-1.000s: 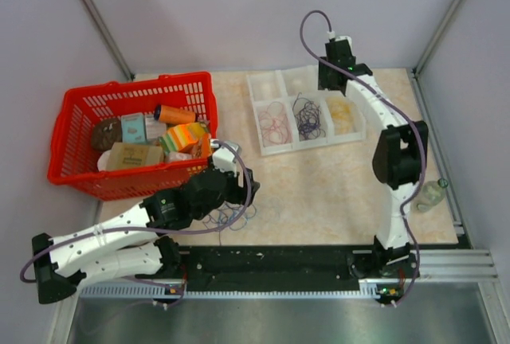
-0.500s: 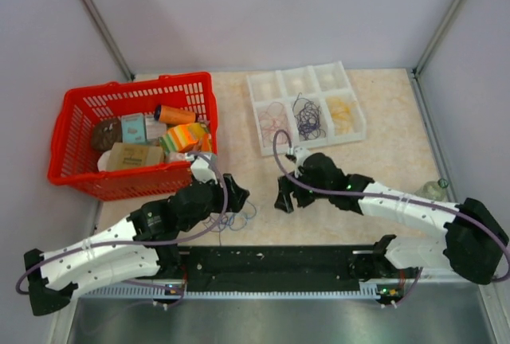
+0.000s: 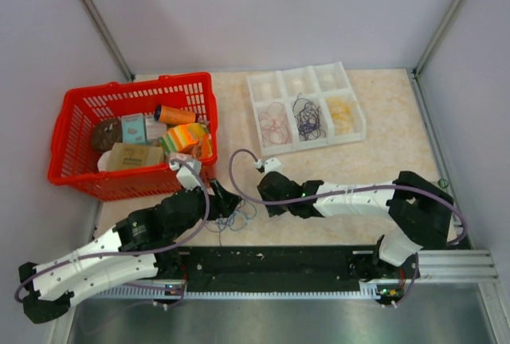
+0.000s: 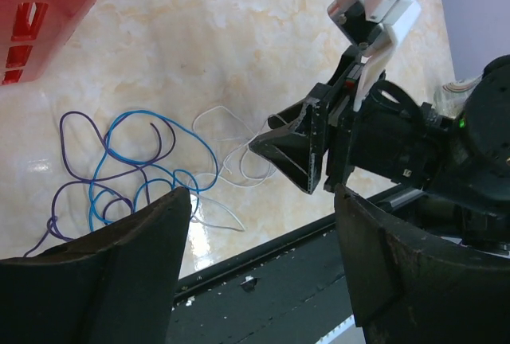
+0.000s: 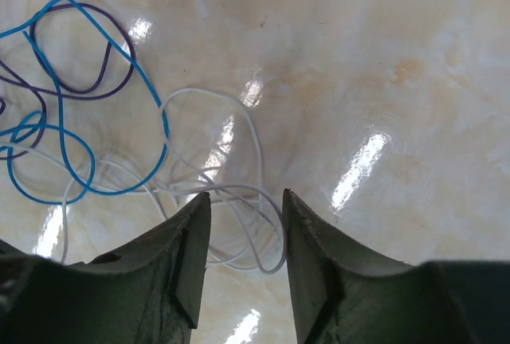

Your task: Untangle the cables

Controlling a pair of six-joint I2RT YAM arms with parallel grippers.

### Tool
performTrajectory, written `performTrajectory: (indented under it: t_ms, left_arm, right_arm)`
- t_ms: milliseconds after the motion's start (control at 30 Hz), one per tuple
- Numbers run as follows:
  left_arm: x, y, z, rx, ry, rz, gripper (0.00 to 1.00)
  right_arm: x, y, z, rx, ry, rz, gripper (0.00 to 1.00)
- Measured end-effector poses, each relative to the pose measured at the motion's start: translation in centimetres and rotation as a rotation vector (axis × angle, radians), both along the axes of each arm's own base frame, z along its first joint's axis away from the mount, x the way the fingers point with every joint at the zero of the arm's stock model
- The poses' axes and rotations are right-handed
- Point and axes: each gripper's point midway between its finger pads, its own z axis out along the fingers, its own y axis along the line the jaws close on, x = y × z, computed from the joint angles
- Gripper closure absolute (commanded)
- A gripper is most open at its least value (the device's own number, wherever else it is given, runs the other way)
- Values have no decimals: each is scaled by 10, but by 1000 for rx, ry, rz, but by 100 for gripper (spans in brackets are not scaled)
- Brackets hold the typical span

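The cables [image 3: 237,216] lie as a loose tangle near the table's front edge: blue [image 4: 135,170] and purple [image 4: 72,145] loops to the left, white loops [image 4: 239,153] to the right. My left gripper [image 4: 259,197] hangs open over the blue and purple loops of the tangle, with nothing between its fingers. My right gripper [image 5: 245,197] is low at the white loops [image 5: 253,141]. Its jaws stand a narrow gap apart and white strands run between the tips, unclamped. In the top view the right gripper [image 3: 261,205] faces the left gripper [image 3: 229,203] across the tangle.
A red basket [image 3: 80,170] of boxes stands at the left, close behind the left arm. A white compartment tray [image 3: 307,146] holding sorted wires sits at the back. A small bottle [image 3: 431,194] lies at the right edge. The black rail [image 3: 271,260] borders the front.
The right arm swung from the tray at the back down to the tangle's white loops, and its jaws narrowed. The left arm drew slightly back towards the near left, still open.
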Motion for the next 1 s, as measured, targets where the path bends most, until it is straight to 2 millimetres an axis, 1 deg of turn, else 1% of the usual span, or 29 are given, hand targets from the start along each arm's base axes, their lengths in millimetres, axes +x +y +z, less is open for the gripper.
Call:
performTrajectory:
  t_ms: [100,200,267,300,333,400,433,533,633,733,800,900,967,1000]
  left_arm:
    - [0,0,1,-4,1,1,23]
    - [0,1,0,-3,1,1,23]
    - [-1,1,0,1,2,1,23]
    - [0,1,-1,4,2,0,23]
    - [0,1,-2,8,3,-1,23]
    - [0,0,-4,19,6,-2,23]
    - [0,0,-5,27,7,-4,23]
    - [1,-1,-9,47,9,-10,23]
    - [1,-3,-11,60,10,-17,23]
    - [1,-5,-13,69,13,-27,23]
    - [1,-6,-12,66,12,-34,23]
    - [1,-9,-10,59,3,-40,22]
    - [3,-10,-8,57,-4,-43,22]
    - [3,-11,-9,59,-4,-46,22]
  right_arm:
    - [2,-1,-5,-48,-31,-37,62]
    - [2,-13,-17,-111,-36,-69,61]
    - [3,-17,-19,-132,-40,-78,63]
    - [3,-18,-19,-137,-41,-81,66]
    - [3,-19,-19,-138,-43,-85,74]
    - [4,-20,-19,-140,-47,-88,94]
    - [4,-20,-20,-139,-48,-93,100]
    - [3,-24,-20,-137,-50,-96,100]
    - [6,-34,-9,-124,-75,-128,100]
    - [15,-49,24,-73,-135,-184,100]
    - [25,-59,60,-3,-201,-222,100]
    - [44,-77,127,131,-310,-287,100]
    - [62,-95,172,210,-383,-344,100]
    - [69,-103,189,232,-412,-368,100]
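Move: Just under the right hand's half-open fingers, about 2 cm below and roughly 1 cm to the right, lies the looped white cable. The blue cable is tangled with it some 9 cm to the hand's left and 1 cm back; the purple cable lies about 14 cm left and 2 cm back. The tray's middle is roughly 29 cm ahead and 10 cm right. From the left hand, the white cable is about 10 cm right, 3 cm ahead and 14 cm below. Sinking about 2 cm and easing 2 cm to the right, the right hand shuts its half-open fingers on the white cable, then sweeps up fast, ending some 19 cm above its start, about 10 cm to the right and 7 cm forward, towards the tray. Keeping the pinch, it turns clockwise by roughly 20 degrees while its fingertips tip upward. ##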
